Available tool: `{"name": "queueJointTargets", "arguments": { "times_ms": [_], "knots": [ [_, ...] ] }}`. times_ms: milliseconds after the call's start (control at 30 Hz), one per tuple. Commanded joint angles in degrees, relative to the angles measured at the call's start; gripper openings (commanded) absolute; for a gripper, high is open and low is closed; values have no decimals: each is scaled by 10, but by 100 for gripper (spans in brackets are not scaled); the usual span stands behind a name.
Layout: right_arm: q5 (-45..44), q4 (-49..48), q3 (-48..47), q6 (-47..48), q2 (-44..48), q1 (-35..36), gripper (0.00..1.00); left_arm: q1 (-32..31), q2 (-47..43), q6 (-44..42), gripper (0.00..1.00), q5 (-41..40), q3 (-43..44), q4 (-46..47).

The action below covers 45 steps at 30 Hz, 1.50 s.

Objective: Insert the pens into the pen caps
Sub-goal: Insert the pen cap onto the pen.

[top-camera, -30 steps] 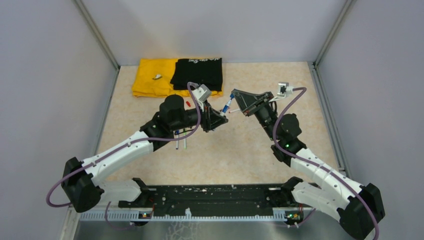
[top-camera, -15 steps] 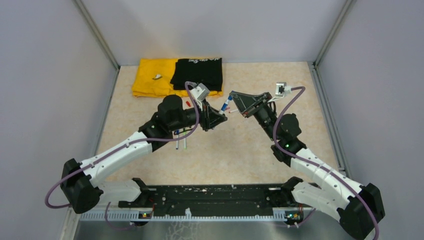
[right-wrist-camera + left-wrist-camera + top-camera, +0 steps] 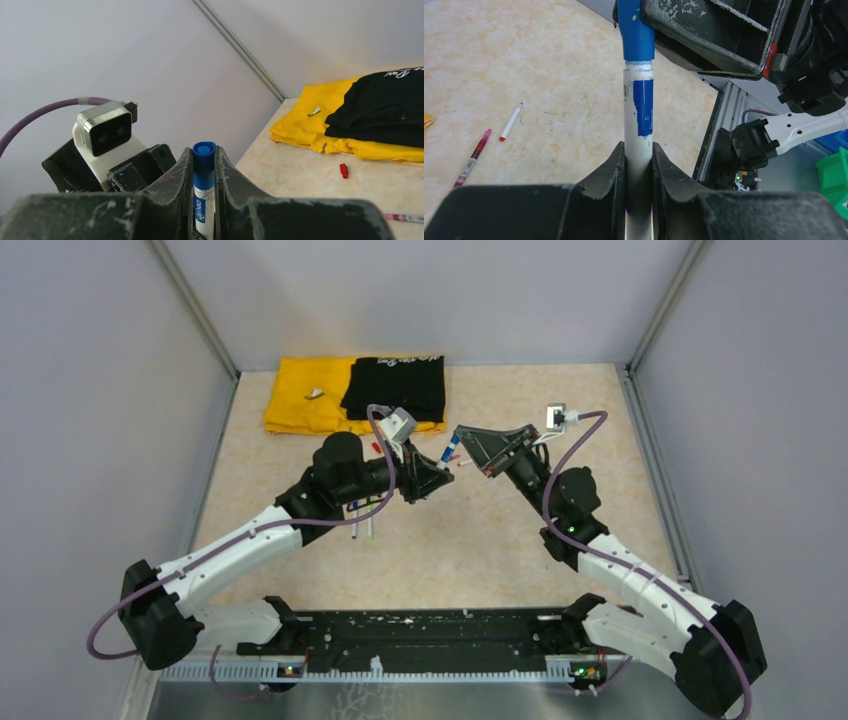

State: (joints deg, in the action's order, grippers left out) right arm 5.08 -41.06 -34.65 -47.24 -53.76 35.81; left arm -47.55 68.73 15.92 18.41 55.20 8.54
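A white pen (image 3: 639, 125) with a blue label stands clamped between the fingers of my left gripper (image 3: 639, 147), which is shut on its barrel. A blue pen cap (image 3: 638, 35) sits over the pen's tip. My right gripper (image 3: 204, 150) is shut on that blue cap (image 3: 204, 160). In the top view the two grippers (image 3: 432, 478) (image 3: 462, 445) meet above the table's middle, with the pen (image 3: 451, 450) bridging them. A red cap (image 3: 376, 447) lies on the table near the left wrist.
Folded yellow cloth (image 3: 300, 390) and black cloth (image 3: 395, 385) lie at the back left. A red-tipped white pen (image 3: 511, 122) and a maroon pen (image 3: 472, 158) lie loose on the table. Two pens (image 3: 362, 522) lie beside the left forearm.
Both grippers, joined by the pen and cap, have shifted slightly left. Neither grip has altered.
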Motion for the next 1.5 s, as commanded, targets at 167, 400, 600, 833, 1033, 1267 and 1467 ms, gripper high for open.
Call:
{"name": "queueJointTargets", "arguments": {
  "times_ms": [167, 400, 600, 833, 1033, 1267, 1467],
  "knots": [
    [68, -24, 9, -16, 0, 4, 14, -3, -24, 12, 0, -29, -4, 45],
    [104, -20, -4, -18, -13, 4, 15, -3, -26, 18, 0, -31, -8, 52],
    [105, -8, -11, -12, -8, 4, 19, -3, -30, 17, 0, -35, -8, 53],
    [95, 35, -44, 10, 13, 4, 33, -3, -41, 17, 0, -42, -18, 48],
    [79, 88, -67, 46, 43, 4, 42, -3, -48, 15, 0, -47, -22, 42],
    [3, 292, -152, 130, 58, 4, 49, -3, -47, 9, 0, -41, -20, 38],
    [-39, 446, -267, 148, 8, 4, 51, -3, -45, 3, 0, -28, -20, 33]
  ]
}}
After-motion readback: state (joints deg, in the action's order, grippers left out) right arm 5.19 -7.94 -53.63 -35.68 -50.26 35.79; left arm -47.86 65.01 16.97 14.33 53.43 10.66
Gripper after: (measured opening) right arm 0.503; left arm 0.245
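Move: Hanging just below the right hand's fingers, the pen that the cap goes onto has its middle about 6 cm lower, 4 cm back and 2 cm to the left. On the table some 35 cm below the right hand, the pink pen lies about 23 cm straight ahead, and the white pen equally far ahead but 9 cm to the right. From the left hand, the blue cap sits about 6 cm up, 4 cm ahead and 3 cm to the right. Letting go of the blue cap is the right hand's job: still pinching it over the pen end, it eases slightly back and left, then spreads its fingers to about half open while dipping a centimetre. It swings up about 5 cm and off to the right, clear of the cap, rolling some 15 degrees with its left side dipping. The left hand keeps its grip on the pen and lifts it about 2 cm. ##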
